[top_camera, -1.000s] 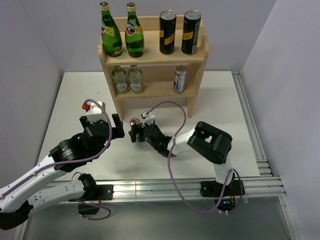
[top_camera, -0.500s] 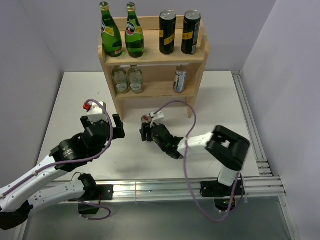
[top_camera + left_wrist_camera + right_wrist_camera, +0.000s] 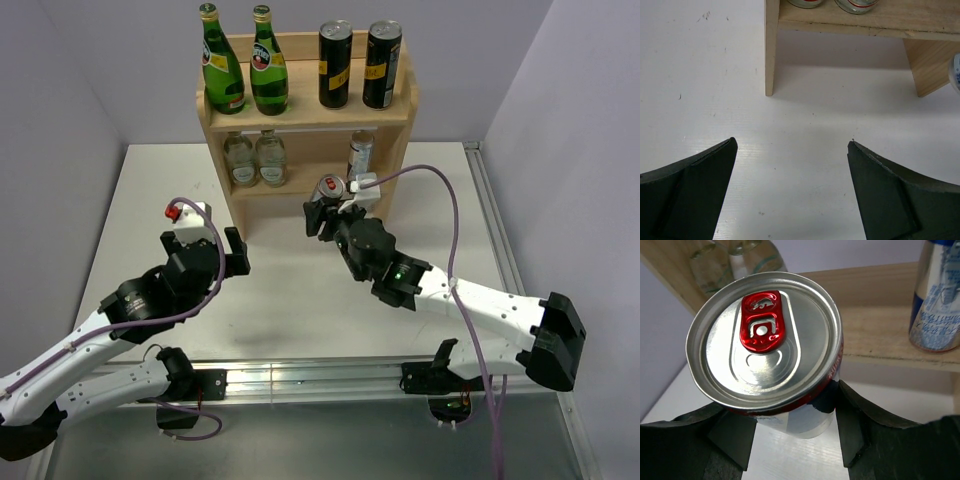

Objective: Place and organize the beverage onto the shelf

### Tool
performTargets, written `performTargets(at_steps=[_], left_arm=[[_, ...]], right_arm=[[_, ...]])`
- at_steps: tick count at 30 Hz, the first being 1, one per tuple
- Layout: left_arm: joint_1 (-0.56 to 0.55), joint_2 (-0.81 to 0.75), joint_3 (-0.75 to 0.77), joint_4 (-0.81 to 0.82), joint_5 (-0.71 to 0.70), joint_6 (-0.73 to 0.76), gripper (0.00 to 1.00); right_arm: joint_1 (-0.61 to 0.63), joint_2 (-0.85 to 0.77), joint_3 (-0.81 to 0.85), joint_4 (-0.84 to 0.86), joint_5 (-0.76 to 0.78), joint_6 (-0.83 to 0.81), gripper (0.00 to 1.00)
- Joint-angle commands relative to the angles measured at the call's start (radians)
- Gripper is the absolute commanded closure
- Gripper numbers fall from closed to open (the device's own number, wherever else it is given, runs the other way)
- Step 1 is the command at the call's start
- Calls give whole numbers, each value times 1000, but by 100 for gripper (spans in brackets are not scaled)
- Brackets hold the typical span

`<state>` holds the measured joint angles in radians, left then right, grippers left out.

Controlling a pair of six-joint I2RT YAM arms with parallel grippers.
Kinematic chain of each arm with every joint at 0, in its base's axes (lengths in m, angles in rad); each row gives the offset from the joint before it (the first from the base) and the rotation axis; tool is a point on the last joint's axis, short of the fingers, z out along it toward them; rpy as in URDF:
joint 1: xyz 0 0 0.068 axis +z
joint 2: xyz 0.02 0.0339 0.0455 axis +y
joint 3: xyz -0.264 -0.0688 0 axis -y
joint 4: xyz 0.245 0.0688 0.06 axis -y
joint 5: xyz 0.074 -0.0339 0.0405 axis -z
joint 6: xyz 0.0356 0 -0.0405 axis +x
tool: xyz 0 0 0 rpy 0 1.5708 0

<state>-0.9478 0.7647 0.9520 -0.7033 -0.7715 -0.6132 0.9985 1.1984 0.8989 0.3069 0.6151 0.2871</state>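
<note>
The wooden shelf (image 3: 300, 112) stands at the back. Its top board holds two green bottles (image 3: 222, 62) and two black cans (image 3: 336, 64). The lower board holds two clear bottles (image 3: 254, 158) and one slim blue-and-silver can (image 3: 360, 157), which also shows in the right wrist view (image 3: 937, 295). My right gripper (image 3: 330, 212) is shut on the second slim can (image 3: 765, 340), red tab toward the wrist camera, and holds it in front of the lower board, left of the standing can. My left gripper (image 3: 205, 255) is open and empty over the table, its fingertips (image 3: 715, 165) wide apart.
The shelf's left leg (image 3: 772, 47) and right leg (image 3: 930, 65) stand ahead of the left gripper. White walls close the table at left and right. A metal rail (image 3: 500, 260) runs along the right edge.
My right arm has stretched out and carried the slim can up and to the right, from the table's middle to the front of the shelf's lower board. The left arm has not moved.
</note>
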Motion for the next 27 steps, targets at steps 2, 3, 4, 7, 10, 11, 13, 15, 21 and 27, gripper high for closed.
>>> performTargets(at_steps=[2,3,4,7,10,11,13,15,21,27], left_arm=[[4,-19,-1,21,11,6,1],[4,-21,-2,21,12,4,1],[4,-21,-2,21,15,4,1],[4,-30,-4,22,20,4,1],[4,-34,-6,25,21,7,1],[4,-36,-6,25,23,6,1],[4,-36,-6,27,26,7,1],[4,-38,-6,27,25,6,1],[4,-42,-7,25,21,4,1],[4,-42,-7,24,24,6,1]], right_arm=[[-53,41,98,-8,12,-71,100],[-84,55,121,-9,5,-72,100],[-99,82,133,-9,-9,-72,100],[-162,137,182,-3,-31,-80,100],[-219,190,241,-6,-46,-97,100],[-227,205,273,-8,-46,-104,100],[-251,243,300,-8,-51,-123,100],[-264,268,343,-18,-57,-124,100],[-291,328,394,-20,-37,-147,100],[-313,333,380,-34,6,-140,100]])
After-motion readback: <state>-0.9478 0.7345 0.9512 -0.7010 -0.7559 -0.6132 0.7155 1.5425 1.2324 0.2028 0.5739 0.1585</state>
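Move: My right hand holds the red-tabbed can just in front of the shelf unit. It is bound for the gap on the lower shelf, about 13 cm ahead, 4 cm to the right and 2 cm lower. The silver-blue can stands some 14 cm ahead and 10 cm right, the nearer glass bottle about 13 cm ahead and 9 cm left. From my left hand that gap lies roughly 20 cm ahead and 27 cm right, about level. I carry the gripped can forward about 13 cm with my right hand, drifting nearly 4 cm right, in under the upper board and over the lower shelf, beside the silver-blue can. On the way I dip a little and come partly back up, turning the wrist some 10 to 15 degrees clockwise and rolling its left side down to square up with the shelf; I ease to a stop, fingers still shut on the can. ##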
